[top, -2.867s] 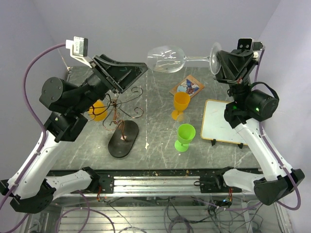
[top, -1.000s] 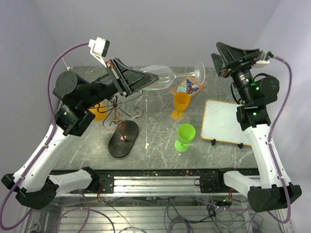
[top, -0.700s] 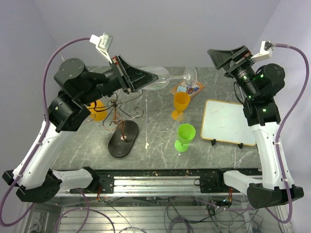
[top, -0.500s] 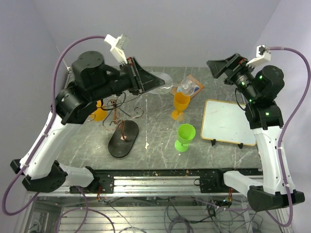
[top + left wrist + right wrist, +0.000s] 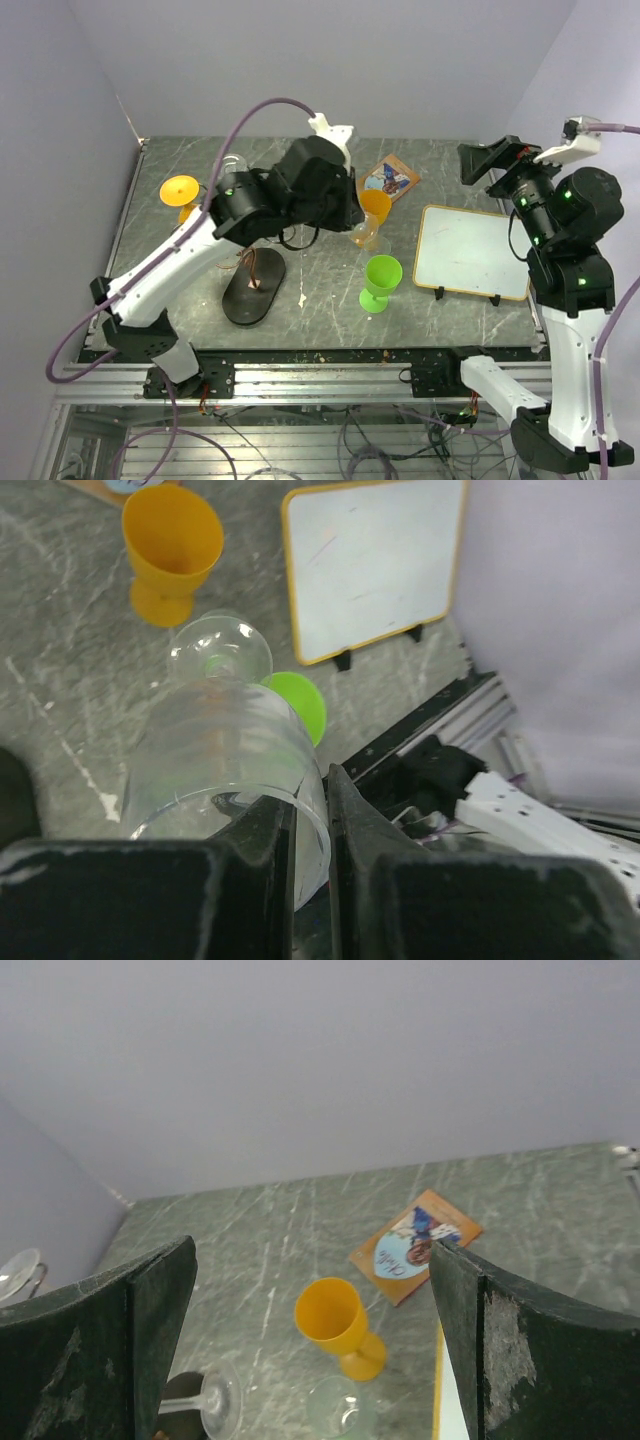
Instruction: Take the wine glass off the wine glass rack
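Note:
My left gripper (image 5: 312, 798) is shut on the rim of the clear wine glass (image 5: 222, 742), one finger inside the bowl and one outside. The glass points foot-first down at the table, and its foot (image 5: 213, 1400) hangs in front of the orange cup (image 5: 335, 1325). From above, the left arm (image 5: 300, 195) covers the gripper and most of the glass. The wine glass rack (image 5: 250, 290), copper wire on a dark oval base, stands lower left of that arm's gripper, apart from the glass. My right gripper (image 5: 490, 162) is open and empty, high at the right.
On the table stand an orange cup (image 5: 375, 205) and a green cup (image 5: 381, 278), with a clear glass (image 5: 340, 1407) between them. A white board (image 5: 470, 250) lies right, a picture card (image 5: 390, 178) behind. An upturned orange cup (image 5: 180, 190) sits by the rack.
The left arm swung right and down from above the rack, carrying the wine glass and tipping it from level to foot-down in front of the orange cup. The right arm pulled back to the right.

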Tool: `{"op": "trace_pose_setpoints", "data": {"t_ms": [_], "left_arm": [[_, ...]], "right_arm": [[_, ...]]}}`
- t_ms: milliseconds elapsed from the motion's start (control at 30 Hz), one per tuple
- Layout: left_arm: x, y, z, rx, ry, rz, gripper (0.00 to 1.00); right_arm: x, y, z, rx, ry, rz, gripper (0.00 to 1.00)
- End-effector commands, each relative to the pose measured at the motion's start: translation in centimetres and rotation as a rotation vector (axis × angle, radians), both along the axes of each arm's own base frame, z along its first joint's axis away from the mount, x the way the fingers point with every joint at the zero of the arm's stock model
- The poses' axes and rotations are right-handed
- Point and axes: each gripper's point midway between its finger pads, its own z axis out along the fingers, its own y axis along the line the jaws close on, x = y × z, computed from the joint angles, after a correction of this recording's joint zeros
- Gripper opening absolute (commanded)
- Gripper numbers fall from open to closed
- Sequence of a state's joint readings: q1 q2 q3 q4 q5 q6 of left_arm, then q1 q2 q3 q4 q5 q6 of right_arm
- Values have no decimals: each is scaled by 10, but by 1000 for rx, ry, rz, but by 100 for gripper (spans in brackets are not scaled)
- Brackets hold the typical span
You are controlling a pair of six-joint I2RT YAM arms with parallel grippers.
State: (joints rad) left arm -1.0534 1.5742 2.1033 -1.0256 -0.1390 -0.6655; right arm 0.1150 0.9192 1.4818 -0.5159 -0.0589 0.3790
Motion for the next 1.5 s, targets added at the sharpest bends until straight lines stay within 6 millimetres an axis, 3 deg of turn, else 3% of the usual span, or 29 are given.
{"op": "trace_pose_setpoints", "data": {"t_ms": [0, 167, 300, 467, 767, 1133, 1467], "left_arm": [[12, 3, -19, 142, -63, 83, 7], [22, -9, -56, 261, -39, 76, 7], [25, -32, -84, 294, -1, 6, 7], [42, -41, -127, 341, 89, -27, 7], [58, -56, -169, 417, 140, -24, 7], [72, -57, -220, 462, 219, -16, 7], [76, -52, -233, 480, 235, 1, 7]], "right_arm": [[-20, -27, 18, -64, -49, -134, 100], [-34, -28, 24, -74, -83, -137, 100], [-40, -26, 24, -89, -96, -134, 100], [-49, -29, 36, -115, -118, -160, 100], [-69, -40, 41, -127, -168, -201, 100], [-72, -40, 38, -130, -172, -199, 100], [-71, -38, 32, -121, -165, -192, 100]]}}
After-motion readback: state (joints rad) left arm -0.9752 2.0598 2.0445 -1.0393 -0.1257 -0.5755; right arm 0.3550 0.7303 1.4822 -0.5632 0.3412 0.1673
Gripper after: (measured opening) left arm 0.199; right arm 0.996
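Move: My left hand holds the clear wine glass by its bowl wall, high up; the bare table spot it is going to lies some 40 cm below, about 8 cm ahead and 3 cm right of that hand. Of that spot, another clear glass stands about 8 cm right and 2 cm back, the yellow glass 6 cm ahead and 7 cm right, the green one 10 cm back and 7 cm right. From my empty right hand the spot is about 25 cm left, level ahead and 48 cm down. I lower the clear wine glass with my left hand some 24 cm towards the bare table left of the standing glasses, easing about 7 cm forward and a little right, slower near the end. My wrist tilts about 30 degrees so the fingers point more steeply down, keeping their pinch on the bowl wall. My open, empty right hand draws back about 7 cm, and slightly up and right. ##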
